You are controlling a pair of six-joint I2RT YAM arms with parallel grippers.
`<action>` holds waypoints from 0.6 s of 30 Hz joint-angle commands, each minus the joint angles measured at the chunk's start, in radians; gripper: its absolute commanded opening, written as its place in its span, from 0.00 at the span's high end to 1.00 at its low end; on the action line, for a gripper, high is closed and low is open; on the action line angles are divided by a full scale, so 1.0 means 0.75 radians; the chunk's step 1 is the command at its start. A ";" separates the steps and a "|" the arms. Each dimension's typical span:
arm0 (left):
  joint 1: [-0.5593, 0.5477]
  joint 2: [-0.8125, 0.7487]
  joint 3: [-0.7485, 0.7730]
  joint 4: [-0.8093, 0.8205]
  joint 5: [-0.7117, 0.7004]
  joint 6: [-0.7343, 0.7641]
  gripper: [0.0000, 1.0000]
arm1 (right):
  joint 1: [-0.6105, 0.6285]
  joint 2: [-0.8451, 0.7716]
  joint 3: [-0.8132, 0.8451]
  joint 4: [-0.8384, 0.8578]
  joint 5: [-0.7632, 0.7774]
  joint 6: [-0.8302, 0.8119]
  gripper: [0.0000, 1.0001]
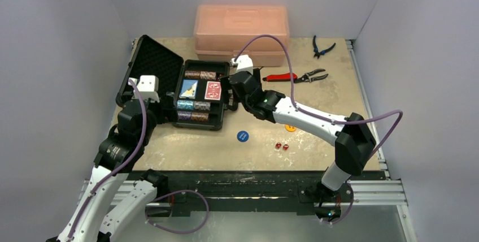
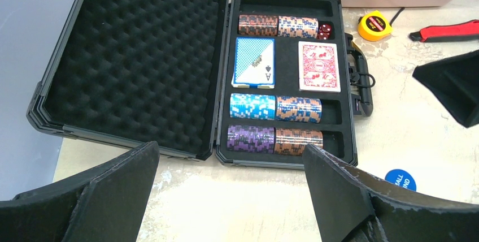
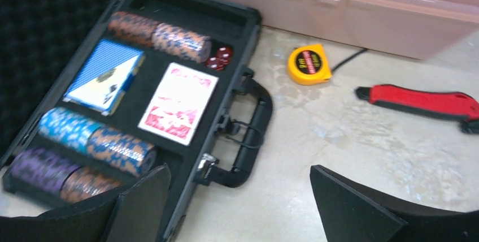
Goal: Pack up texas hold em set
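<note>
The small black briefcase [image 1: 223,119] lies open at the table's left, its foam-lined lid [image 2: 135,55] folded out flat. Inside sit rows of chip stacks [image 2: 275,108], a blue card deck [image 2: 254,62], a red card deck [image 2: 319,65] and red dice [image 3: 219,56]. On the table to the right of the case lie a blue disc [image 1: 242,135], a yellow disc [image 1: 290,128] and two more red dice [image 1: 281,146]. My right gripper [image 3: 240,174] is open and empty above the case handle [image 3: 257,134]. My left gripper [image 2: 231,147] is open and empty above the case.
A translucent pink plastic box [image 1: 242,30] stands at the back. A yellow tape measure [image 2: 374,25], a red-handled tool [image 1: 281,76] and pliers [image 1: 312,75] lie right of the case. Blue-handled pliers [image 1: 322,47] rest at the back right.
</note>
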 commanded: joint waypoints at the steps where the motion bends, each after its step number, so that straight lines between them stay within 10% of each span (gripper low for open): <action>1: 0.007 -0.009 -0.006 0.035 0.025 -0.019 0.00 | -0.046 -0.038 0.011 -0.097 0.200 0.170 0.01; 18: 0.004 0.191 0.025 0.019 0.402 -0.009 0.00 | -0.331 -0.218 -0.323 -0.490 -0.048 0.666 0.01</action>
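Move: The orange button lies about 22 cm to the right of the right hand, 4 cm nearer the base and roughly 17 cm below it. The dice are some 18 cm right and 14 cm back of that hand, and the case handle is 7 cm ahead and 2 cm left. From the left hand, the blue button is about 27 cm right, 3 cm ahead and 22 cm down. The orange button and dice draw nearer as the open, empty right hand sweeps about 13 cm right from beside the case handle, sinking 8 cm, its fingers swinging some 25 degrees clockwise and tipping down. Towards the blue button, the open left hand starts late, going about 3 cm right and 2 cm down. ##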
